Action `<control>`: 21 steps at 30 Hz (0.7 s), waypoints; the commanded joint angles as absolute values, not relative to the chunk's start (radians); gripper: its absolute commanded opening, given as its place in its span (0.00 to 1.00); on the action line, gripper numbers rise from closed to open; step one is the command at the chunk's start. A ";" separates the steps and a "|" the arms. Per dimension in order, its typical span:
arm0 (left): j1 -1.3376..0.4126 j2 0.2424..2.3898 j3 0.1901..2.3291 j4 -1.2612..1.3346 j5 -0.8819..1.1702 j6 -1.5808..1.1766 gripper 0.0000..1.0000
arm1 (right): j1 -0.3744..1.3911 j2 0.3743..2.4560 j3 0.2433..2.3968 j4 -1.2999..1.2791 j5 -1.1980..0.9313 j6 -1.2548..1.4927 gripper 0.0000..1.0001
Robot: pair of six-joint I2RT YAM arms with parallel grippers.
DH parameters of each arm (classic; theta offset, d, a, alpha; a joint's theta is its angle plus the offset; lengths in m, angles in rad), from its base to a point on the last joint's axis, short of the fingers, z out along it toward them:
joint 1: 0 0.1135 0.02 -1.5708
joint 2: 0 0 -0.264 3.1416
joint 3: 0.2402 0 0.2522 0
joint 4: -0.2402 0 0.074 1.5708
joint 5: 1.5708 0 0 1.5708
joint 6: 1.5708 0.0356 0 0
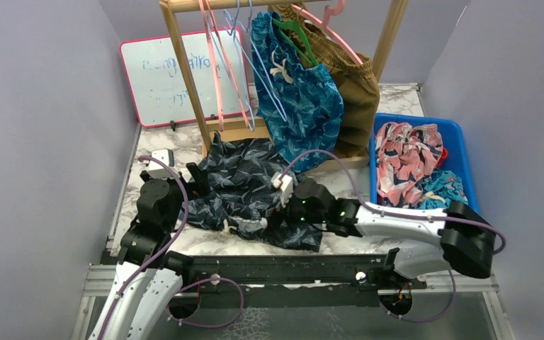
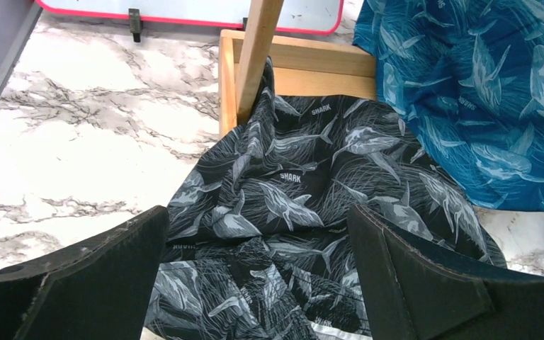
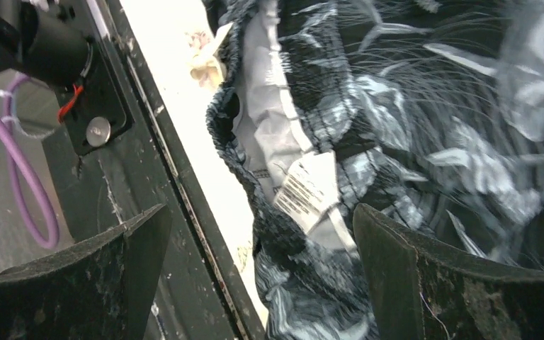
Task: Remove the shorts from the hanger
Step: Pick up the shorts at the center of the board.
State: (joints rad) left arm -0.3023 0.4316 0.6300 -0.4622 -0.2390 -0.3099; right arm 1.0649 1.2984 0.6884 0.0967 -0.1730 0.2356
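Observation:
Black shark-print shorts [image 1: 244,188] lie crumpled on the marble table, off any hanger. Teal-blue shark-print shorts [image 1: 301,103] hang on a green hanger [image 1: 297,35] on the wooden rack; brown shorts [image 1: 358,88] hang behind them on a pink hanger [image 1: 329,32]. My left gripper [image 1: 195,178] is open at the black shorts' left edge, and the fabric [image 2: 304,191] lies between and beyond its fingers [image 2: 106,276]. My right gripper [image 1: 278,216] is open over the waistband and white label [image 3: 308,188] near the table's front edge, gripping nothing.
A blue bin [image 1: 425,125] at the right holds pink-and-navy leaf shorts [image 1: 405,156] and a blue printed pair [image 1: 443,188]. Empty pink and blue hangers [image 1: 228,67] hang on the rack's left half. A whiteboard [image 1: 173,74] leans at the back left. The black front rail [image 3: 177,184] runs under my right gripper.

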 commanded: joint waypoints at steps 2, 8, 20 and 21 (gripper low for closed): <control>-0.299 0.426 0.627 -0.465 -0.284 -0.305 0.99 | 1.182 1.452 0.782 0.199 -0.061 0.065 1.00; -0.298 0.431 0.627 -0.464 -0.281 -0.305 0.99 | 1.256 1.639 0.899 0.165 0.144 -0.080 1.00; -0.298 0.428 0.627 -0.465 -0.287 -0.304 0.99 | 1.244 1.942 0.975 0.150 0.251 -0.053 1.00; -0.299 0.427 0.626 -0.465 -0.287 -0.304 0.99 | 1.244 1.952 0.977 0.137 0.218 -0.034 0.98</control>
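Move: The right hand is open and empty. The middle of the black shorts lies about 12 cm ahead of it, 3 cm to its left and 10 cm below. The drawstring at their near edge is some 4 cm ahead and 11 cm left. The hanging blue shorts are roughly 24 cm ahead and 7 cm right, their middle about 10 cm higher than the hand. From the left hand, the black shorts are about 3 cm ahead, 11 cm right and 21 cm below. Coming down onto the near waistband of the black shorts, the right hand's open fingers end astride it beside the drawstring, seeming to touch the cloth. It sinks about 9 cm and goes some 8 cm left, first easing back slightly, then reaching forward about 5 cm as the fingers tip more steeply down; the whole wrist turn is roughly 30 degrees. The gripper stays wide open. ##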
